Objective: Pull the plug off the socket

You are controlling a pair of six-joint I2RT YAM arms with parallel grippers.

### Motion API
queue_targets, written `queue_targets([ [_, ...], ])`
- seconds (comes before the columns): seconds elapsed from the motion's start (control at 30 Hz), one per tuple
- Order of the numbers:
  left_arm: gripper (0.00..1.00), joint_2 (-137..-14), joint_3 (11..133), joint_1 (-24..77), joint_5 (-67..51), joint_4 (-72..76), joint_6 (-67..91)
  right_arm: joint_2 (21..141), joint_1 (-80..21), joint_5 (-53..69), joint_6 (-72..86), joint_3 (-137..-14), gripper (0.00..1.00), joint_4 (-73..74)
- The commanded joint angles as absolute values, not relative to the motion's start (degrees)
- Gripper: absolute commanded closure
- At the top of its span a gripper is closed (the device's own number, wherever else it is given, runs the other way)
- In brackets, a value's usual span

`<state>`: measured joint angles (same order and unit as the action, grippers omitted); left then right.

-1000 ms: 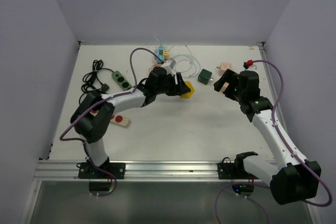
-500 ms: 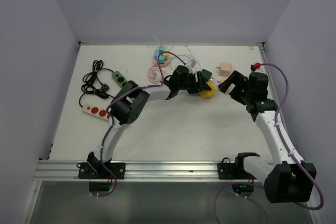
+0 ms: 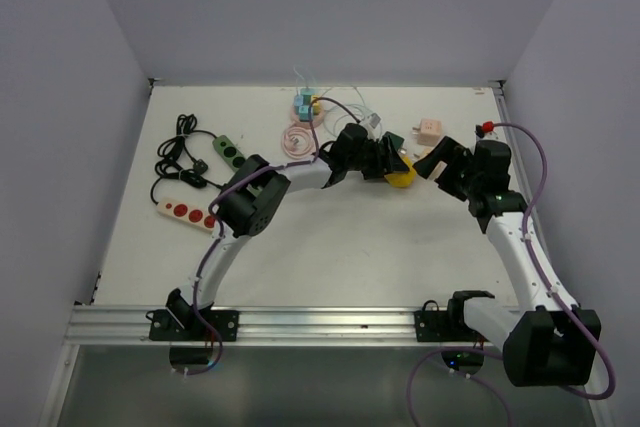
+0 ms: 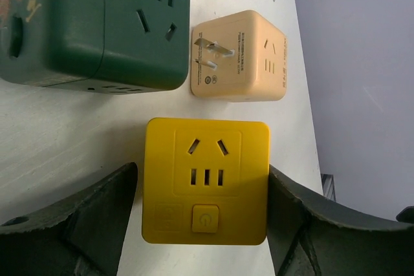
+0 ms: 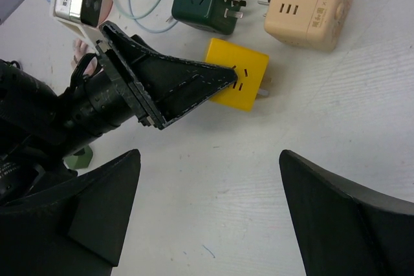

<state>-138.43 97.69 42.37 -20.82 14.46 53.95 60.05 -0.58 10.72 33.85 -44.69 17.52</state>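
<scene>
A yellow cube plug [image 4: 206, 179] lies flat on the white table, with socket holes and a power button on its top face. Its prongs [image 5: 262, 93] stick out of one side. My left gripper [image 4: 202, 179] straddles it, open: a strip of table shows at the left finger, and the right finger [image 4: 291, 218] lies against the cube's edge. In the top view the cube [image 3: 402, 175] sits right of centre at the left gripper [image 3: 397, 169]. A green cube socket [image 4: 97, 24] and a beige one [image 4: 238, 56] lie just beyond, each apart from the others. My right gripper [image 5: 208, 156] hovers open, with nothing between its fingers.
A green power strip [image 3: 232, 152], a white strip with red sockets [image 3: 188, 214] and a black cable [image 3: 178, 152] lie at the left. A pink coiled cable [image 3: 297, 137] and small coloured cubes [image 3: 307, 102] sit at the back. Walls close in on both sides.
The left arm carried the yellow cube rightward, close to the green and beige cubes, and its jaws widened off the cube. The right gripper barely moved.
</scene>
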Motion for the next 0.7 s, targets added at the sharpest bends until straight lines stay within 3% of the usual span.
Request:
queue_targets([
  [0.0, 0.23, -135.71, 97.3, 41.49, -19.42, 10.81, 52.65, 59.68, -0.26, 12.74, 33.66, -44.3, 0.08, 14.59],
  [0.03, 0.18, -135.44, 96.69, 41.4, -19.16, 10.81, 52.39, 59.76, -0.26, 12.83, 33.66, -44.12, 0.08, 14.42],
  [0.37, 0.14, -130.08, 92.37, 39.02, -18.01, 10.72, 50.36, 59.41, -0.26, 13.88, 33.4, -44.03, 0.08, 14.24],
  [0.5, 0.0, -128.68, 93.34, 39.11, -21.78, 12.39, 45.72, 59.59, -0.26, 14.5, 33.4, -44.03, 0.08, 13.63],
  [0.67, 0.0, -122.26, 99.39, 42.27, -16.26, 0.73, 34.81, 59.85, -0.26, 16.43, 33.57, -44.03, 0.08, 11.52],
])
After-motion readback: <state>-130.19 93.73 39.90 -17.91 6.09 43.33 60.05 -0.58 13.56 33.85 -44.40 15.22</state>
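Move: The yellow plug is between the left hand's fingers, its middle about 2 cm right of the hand point, 1 cm ahead and slightly lower. The green plug stands some 8 cm ahead and 1 cm left; a near peach plug about 5 cm ahead and 8 cm right, and a far peach plug roughly 12 cm ahead and 9 cm right, all 3 cm lower. From the right hand the yellow plug lies about 8 cm ahead, 7 cm left and 14 cm below. The left fingers let go of the yellow plug, spreading from about three-quarters to fully open while the hand backs out to its left by some 4 cm, away from the peach plugs. Only at the end does it lift, by about 2 cm, the fingertips tipping roughly 10 degrees farther down. ##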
